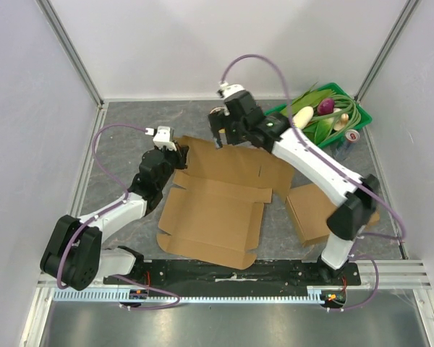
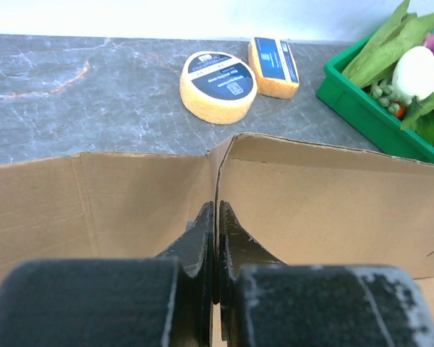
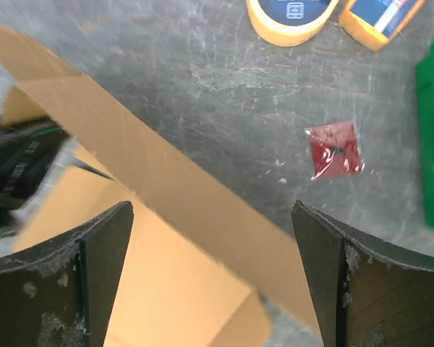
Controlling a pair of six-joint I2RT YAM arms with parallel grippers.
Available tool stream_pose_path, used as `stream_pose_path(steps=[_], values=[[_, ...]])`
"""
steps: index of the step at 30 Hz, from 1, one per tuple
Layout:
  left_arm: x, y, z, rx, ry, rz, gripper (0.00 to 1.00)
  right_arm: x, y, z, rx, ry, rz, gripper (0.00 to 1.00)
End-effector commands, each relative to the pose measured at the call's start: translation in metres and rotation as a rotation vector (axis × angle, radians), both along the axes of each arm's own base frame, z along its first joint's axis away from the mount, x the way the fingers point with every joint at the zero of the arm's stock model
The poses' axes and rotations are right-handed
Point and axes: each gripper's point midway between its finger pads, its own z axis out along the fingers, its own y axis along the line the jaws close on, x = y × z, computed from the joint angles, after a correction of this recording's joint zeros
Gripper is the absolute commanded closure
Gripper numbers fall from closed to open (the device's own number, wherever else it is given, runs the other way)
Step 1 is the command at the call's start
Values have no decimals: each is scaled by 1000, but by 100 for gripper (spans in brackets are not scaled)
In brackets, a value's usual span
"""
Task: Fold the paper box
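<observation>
The paper box [image 1: 217, 210] is a brown cardboard blank lying mostly flat in the middle of the table, with its rear flaps raised. My left gripper [image 1: 179, 155] is at the blank's rear left corner. In the left wrist view it [image 2: 216, 213] is shut on the thin edge of an upright flap [image 2: 333, 210]. My right gripper [image 1: 220, 137] hovers over the back edge of the blank. Its jaws [image 3: 213, 246] stand wide open above a raised cardboard flap [image 3: 173, 275] with nothing between them.
A second, folded cardboard box [image 1: 311, 210] lies at the right under the right arm. A green basket [image 1: 358, 116] of vegetables stands at the back right. A round yellow disc [image 2: 218, 85], a yellow block [image 2: 273, 66] and a red packet [image 3: 335, 150] lie behind the blank.
</observation>
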Motion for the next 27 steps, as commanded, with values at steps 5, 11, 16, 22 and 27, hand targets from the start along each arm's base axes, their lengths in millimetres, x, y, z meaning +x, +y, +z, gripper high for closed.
stream_pose_path(steps=[5, 11, 16, 22, 27], values=[[-2, 12, 20, -108, -77, 97, 98, -64, -25, 78, 832, 158, -448, 2], [-12, 24, 22, -132, -85, 143, 98, -61, -18, 65, 1376, 260, -707, 5], [-15, 30, 24, -156, -89, 173, 98, -34, 17, 44, 1424, 330, -806, 9], [-18, 29, 22, -193, -91, 170, 98, -8, 36, 16, 1458, 352, -909, 38], [-27, 31, 19, -244, -80, 174, 92, -3, 48, -8, 1443, 370, -922, 74]])
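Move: The right hand, open and empty, hovers just above the spot on the back panel's upper edge that it will take: some 4 cm below, 1 cm back and 1 cm left. On the table about 22 cm below it, the yellow roll lies some 11 cm ahead with no sideways offset, and the red packet about 11 cm to the right, level with it. From the left hand, already pinching the panel's left corner, that spot is roughly 3 cm ahead, 10 cm right and 2 cm up. Swing the open right gripper up about 8 cm while drawing it back and slightly right, then bring it forward, left and down some 11 cm to the back panel's upper edge, rolling it clockwise, seen along the fingers, by about 95 degrees throughout. Close it to under half open around the edge as it arrives. Keep the left gripper pinching the corner and draw that left and back, turning slightly counter-clockwise. ##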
